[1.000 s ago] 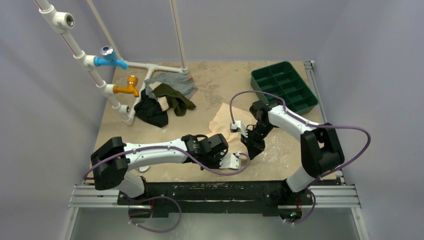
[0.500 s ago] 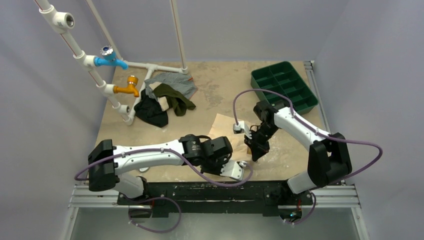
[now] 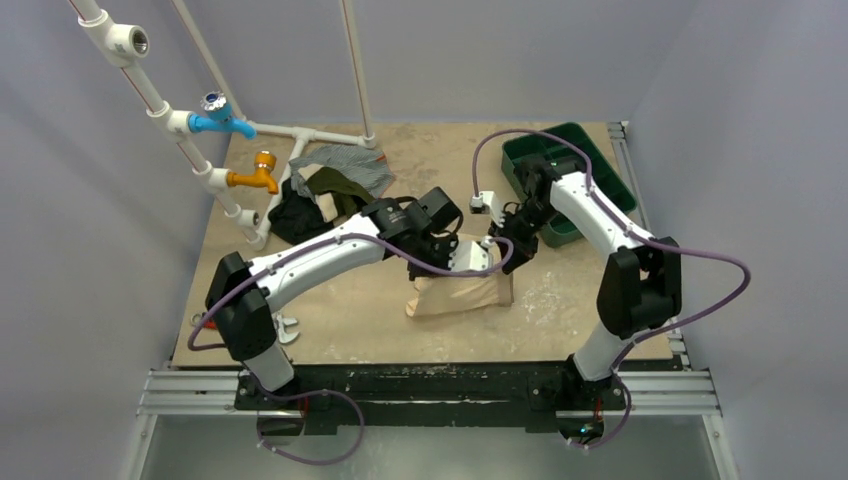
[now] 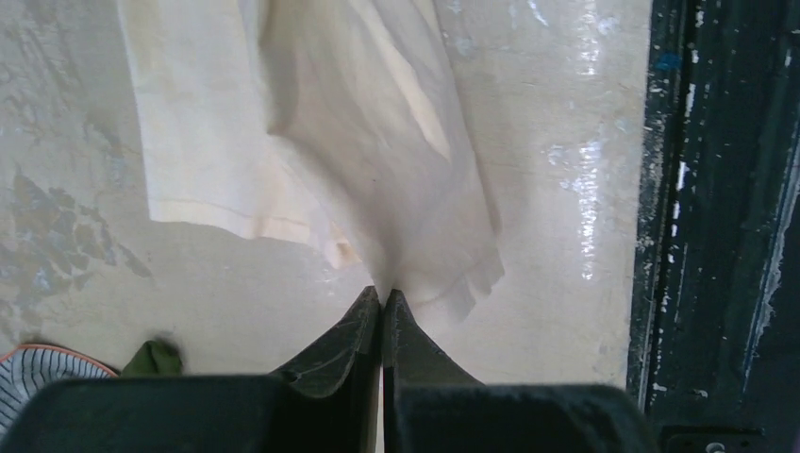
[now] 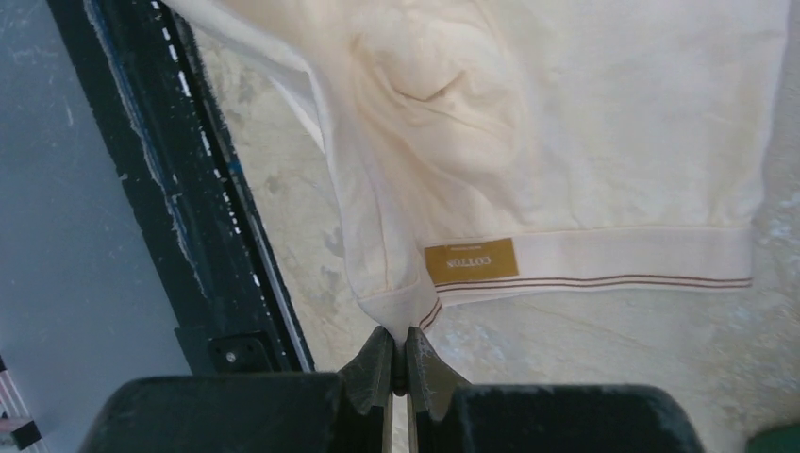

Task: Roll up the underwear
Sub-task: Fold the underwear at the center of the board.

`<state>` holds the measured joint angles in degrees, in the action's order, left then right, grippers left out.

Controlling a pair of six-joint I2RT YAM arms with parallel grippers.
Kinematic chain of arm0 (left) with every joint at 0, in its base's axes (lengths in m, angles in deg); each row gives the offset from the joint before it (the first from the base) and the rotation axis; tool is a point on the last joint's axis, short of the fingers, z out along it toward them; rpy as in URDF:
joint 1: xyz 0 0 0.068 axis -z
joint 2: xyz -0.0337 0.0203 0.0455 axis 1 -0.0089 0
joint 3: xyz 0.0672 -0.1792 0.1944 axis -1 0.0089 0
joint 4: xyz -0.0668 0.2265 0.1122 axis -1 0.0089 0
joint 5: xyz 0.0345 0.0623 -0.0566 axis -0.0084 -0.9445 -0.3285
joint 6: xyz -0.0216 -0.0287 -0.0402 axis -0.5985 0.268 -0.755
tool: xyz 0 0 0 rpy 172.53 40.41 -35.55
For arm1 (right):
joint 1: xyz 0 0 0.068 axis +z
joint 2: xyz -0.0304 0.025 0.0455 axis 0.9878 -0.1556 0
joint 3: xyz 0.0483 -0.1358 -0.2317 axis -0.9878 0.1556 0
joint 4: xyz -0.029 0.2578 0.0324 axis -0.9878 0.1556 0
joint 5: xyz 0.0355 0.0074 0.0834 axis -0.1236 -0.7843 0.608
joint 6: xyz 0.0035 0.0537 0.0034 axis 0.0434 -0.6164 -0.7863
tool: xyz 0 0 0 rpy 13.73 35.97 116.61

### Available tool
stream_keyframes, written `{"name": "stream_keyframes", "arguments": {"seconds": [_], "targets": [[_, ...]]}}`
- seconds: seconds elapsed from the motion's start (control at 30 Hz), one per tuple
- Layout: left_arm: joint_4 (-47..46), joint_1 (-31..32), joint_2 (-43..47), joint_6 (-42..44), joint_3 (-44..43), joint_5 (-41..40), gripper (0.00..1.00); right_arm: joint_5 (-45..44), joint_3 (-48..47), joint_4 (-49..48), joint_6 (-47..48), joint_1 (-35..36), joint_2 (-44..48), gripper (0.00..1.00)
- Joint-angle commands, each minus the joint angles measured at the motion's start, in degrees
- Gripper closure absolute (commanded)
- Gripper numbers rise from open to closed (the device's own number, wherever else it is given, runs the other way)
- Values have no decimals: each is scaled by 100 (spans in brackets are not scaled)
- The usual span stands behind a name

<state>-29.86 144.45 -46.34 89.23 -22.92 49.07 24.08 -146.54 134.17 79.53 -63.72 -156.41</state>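
The underwear (image 3: 458, 292) is a pale beige cloth, lifted by its near edge at mid-table and draping down toward the front. My left gripper (image 3: 447, 262) is shut on one corner of it; in the left wrist view the cloth (image 4: 311, 142) fans out from the pinched tips (image 4: 381, 294). My right gripper (image 3: 505, 254) is shut on the other corner. In the right wrist view the striped waistband with a gold label (image 5: 472, 261) runs right from the closed tips (image 5: 397, 335). The two grippers are close together, side by side.
A green compartment tray (image 3: 592, 190) sits at the back right, partly behind the right arm. A pile of dark, olive and grey striped garments (image 3: 325, 200) lies at the back left beside white pipes with a blue tap (image 3: 222, 120) and an orange tap (image 3: 255, 175). A black rail (image 3: 450, 380) lines the front edge.
Both arms have swung from the front of the table toward the middle and back, carrying the underwear's edge up with them. The cloth now hangs between the grippers.
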Motion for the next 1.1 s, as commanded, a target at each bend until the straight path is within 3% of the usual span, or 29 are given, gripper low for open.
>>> {"name": "stream_keyframes", "arguments": {"seconds": [0.0, 0.5, 1.07], "targets": [[325, -505, -449, 380, -885, 520, 100, -251, -689, 235, -153, -220, -429, 100], [-23, -1268, -1937, 516, -2386, 706, 100, -318, -1994, 266, -460, -819, -1909, 100], [-786, -1435, -2959, 112, -2469, 58, 100, -88, -2805, 122, -640, -915, -3181, 100]]}}
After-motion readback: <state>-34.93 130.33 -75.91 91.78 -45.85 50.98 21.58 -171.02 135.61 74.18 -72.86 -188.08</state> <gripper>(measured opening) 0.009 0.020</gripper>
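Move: Each hand holds an end of the underwear's near edge above the table. The far leg-hem corner lies about 18 cm ahead of the left hand, 5 cm to its right and 12 cm below. The far waistband corner is some 17 cm ahead of the right hand, 2 cm to its right and 11 cm below. The olive garment lies about 19 cm ahead and 17 cm left of the left hand; the green tray 21 cm ahead and 14 cm right of the right hand. Still pinching the underwear's near edge, both hands carry it forward 11–16 cm, then down towards the far edge. ##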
